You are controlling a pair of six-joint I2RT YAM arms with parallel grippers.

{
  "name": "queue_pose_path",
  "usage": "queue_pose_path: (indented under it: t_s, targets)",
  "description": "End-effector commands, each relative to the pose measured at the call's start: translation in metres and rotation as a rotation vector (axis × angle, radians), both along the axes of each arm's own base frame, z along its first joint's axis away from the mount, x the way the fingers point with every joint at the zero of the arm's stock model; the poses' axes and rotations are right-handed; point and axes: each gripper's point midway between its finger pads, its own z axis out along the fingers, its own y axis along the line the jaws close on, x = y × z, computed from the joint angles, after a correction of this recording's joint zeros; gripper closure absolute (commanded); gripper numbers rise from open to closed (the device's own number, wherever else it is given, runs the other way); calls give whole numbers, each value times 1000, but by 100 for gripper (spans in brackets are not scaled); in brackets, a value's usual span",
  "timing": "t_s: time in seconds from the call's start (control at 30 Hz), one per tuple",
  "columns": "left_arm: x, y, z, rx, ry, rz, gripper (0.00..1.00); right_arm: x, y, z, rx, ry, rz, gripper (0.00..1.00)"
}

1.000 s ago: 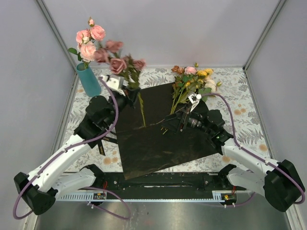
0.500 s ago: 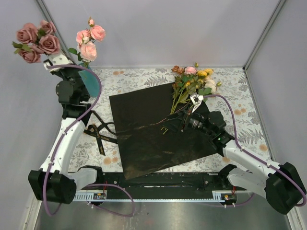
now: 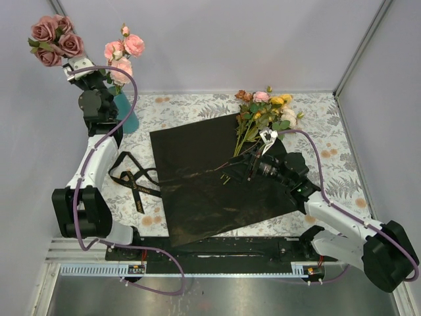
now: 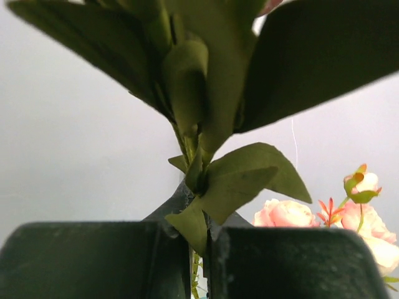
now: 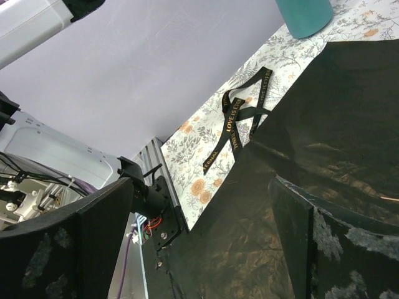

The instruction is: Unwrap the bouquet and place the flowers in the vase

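Observation:
My left gripper (image 3: 76, 68) is raised high at the far left and shut on the stem of a mauve rose spray (image 3: 54, 38). In the left wrist view the stem's green leaves (image 4: 219, 187) rise from between the shut fingers of the gripper (image 4: 198, 235). The teal vase (image 3: 127, 118) stands just below it, partly hidden by the arm, and holds pink roses (image 3: 125, 54). The unwrapped bouquet's other flowers (image 3: 264, 110) lie at the far edge of the flat black paper (image 3: 210, 184). My right gripper (image 3: 245, 164) hovers open over the paper by their stems, holding nothing (image 5: 199, 249).
A black ribbon (image 3: 134, 184) lies loose on the floral tablecloth, left of the paper; the right wrist view shows the ribbon (image 5: 240, 112) and the vase's base (image 5: 303, 14). Grey walls with metal corner posts enclose the table.
My left arm has swung from over the paper to the far left corner, lifting the mauve roses up beside the vase's pink roses. The right arm has barely moved.

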Motion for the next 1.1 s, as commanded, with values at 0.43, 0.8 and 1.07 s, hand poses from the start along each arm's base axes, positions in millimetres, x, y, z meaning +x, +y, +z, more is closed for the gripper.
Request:
queue_pose_path:
  t_s: [0.43,0.8,1.07]
  targets:
    - [71,-14,-84,-3,201,-124,89,9,6,8,1,-52,-7,1]
    - [41,-47,-133,-161,480,-320,21,17,-15,8,-43,17,-150,1]
    - [-19,-86,-170,-343,710,-504,4,35,-34,-10,-97,202,-329,0]
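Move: The left hand holds the mauve roses high by their stems; the vase's middle lies some 10 cm ahead, 2 cm right and about 35 cm below it. The pink roses already in the vase have their heads roughly 11 cm ahead, 10 cm right, almost level with this hand. The ribbon lies about 12 cm back, 12 cm right and 48 cm below. From the right hand the vase is about 32 cm ahead, 62 cm left and 14 cm lower. Left hand lowers the mauve roses about 10 cm, forward into the vase, opens, draws back; right hand edges right. ##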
